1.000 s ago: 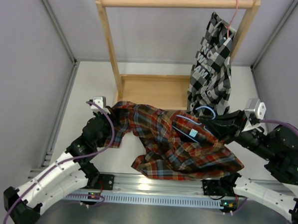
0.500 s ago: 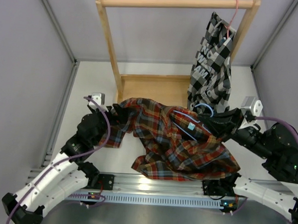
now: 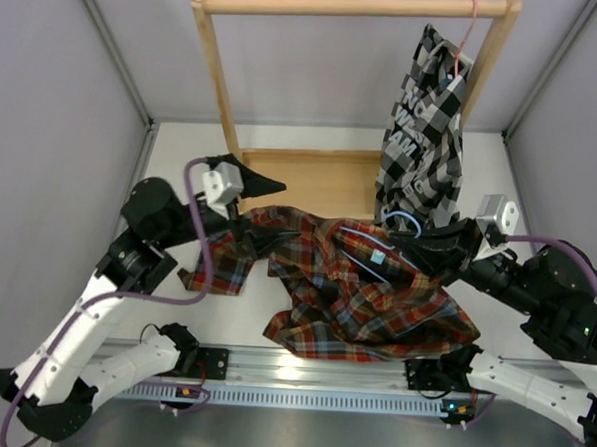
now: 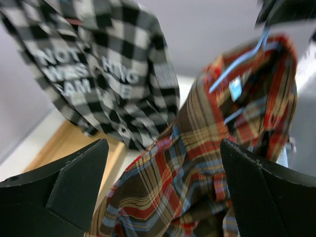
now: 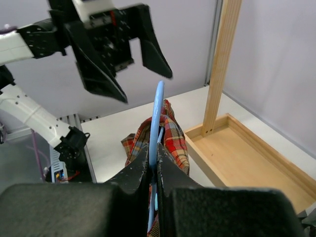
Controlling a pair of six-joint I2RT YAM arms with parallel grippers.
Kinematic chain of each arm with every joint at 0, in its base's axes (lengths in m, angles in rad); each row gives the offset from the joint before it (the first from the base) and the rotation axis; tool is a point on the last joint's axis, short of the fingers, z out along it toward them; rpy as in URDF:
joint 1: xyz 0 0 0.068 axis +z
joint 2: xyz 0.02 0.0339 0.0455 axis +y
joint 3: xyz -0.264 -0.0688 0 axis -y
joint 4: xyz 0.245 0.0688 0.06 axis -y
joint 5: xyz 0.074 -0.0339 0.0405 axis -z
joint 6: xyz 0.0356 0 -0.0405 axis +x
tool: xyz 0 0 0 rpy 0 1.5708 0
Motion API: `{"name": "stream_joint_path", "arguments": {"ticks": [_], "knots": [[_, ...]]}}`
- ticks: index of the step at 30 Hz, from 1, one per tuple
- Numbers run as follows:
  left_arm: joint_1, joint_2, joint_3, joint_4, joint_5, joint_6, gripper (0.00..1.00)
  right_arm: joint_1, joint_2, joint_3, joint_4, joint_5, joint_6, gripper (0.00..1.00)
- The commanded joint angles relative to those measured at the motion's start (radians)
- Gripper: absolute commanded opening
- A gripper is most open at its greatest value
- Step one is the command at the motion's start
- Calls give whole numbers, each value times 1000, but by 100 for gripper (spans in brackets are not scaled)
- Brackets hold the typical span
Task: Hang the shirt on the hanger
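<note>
The plaid shirt (image 3: 365, 292) lies bunched on the table, its upper part draped over the light-blue hanger (image 3: 376, 244). My right gripper (image 3: 429, 246) is shut on the hanger near its hook and holds it up above the table; the right wrist view shows the fingers (image 5: 140, 163) pinching the blue wire (image 5: 159, 106) with shirt (image 5: 174, 133) hanging on it. My left gripper (image 3: 271, 214) is open and raised over the shirt's left part, holding nothing. In the left wrist view the shirt (image 4: 197, 148) and hanger (image 4: 237, 64) lie beyond the open fingers (image 4: 74, 182).
A wooden rack (image 3: 355, 4) with a tray base (image 3: 301, 179) stands at the back. A black-and-white checked shirt (image 3: 426, 130) hangs from it on a pink-red hanger (image 3: 469, 27). Grey walls close in both sides. A metal rail (image 3: 301, 369) runs along the near edge.
My left gripper has let go of the shirt's left edge, risen and swung back over it, jaws open. The shirt's left part has dropped. The right gripper has shifted slightly with the hanger.
</note>
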Motion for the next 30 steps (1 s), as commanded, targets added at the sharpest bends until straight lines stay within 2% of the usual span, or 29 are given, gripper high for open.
{"name": "stream_joint_path", "arguments": {"ticks": [1,5,12,19,22,27,30], "knots": [[-11,69,25,-121,221,231,98,-2,-20,7,94,-51,1,0],[-34,123,72,-120,316,372,98,0,-17,8,55,-129,-7,0],[-99,249,146,-121,446,399,98,0,-6,-4,52,-160,-7,0],[-168,306,158,-120,391,420,98,-2,3,5,52,-192,0,0],[-174,315,158,-120,371,437,92,-2,3,5,55,-207,4,0],[-183,333,182,-120,386,437,65,0,14,-11,71,-227,10,0],[-189,342,187,-121,396,433,64,0,19,-19,81,-236,18,0]]}}
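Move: The fold of plaid shirt over the hanger's left end is the thing to pinch: it lies about 9 cm to the right of the open left gripper, 5 cm back and 7 cm below. The blue tag is some 8 cm farther right of that fold and 3 cm nearer the base. The hanger neck, held in the right fingers, sits 22 cm right of the left gripper and 4 cm back. From the right gripper the fold lies 13 cm to the left, 1 cm back. Bring the open left gripper right about 9 cm, sinking early by some 6 cm and then also drawing back 4 cm, while turning it clockwise some 30 degrees to face along the hanger. With the shirt fold between its fingers, start to close, to roughly two thirds open. Keep the right grip shut on the hanger neck, easing it back 3 cm and slightly left while turning it a little counter-clockwise. ##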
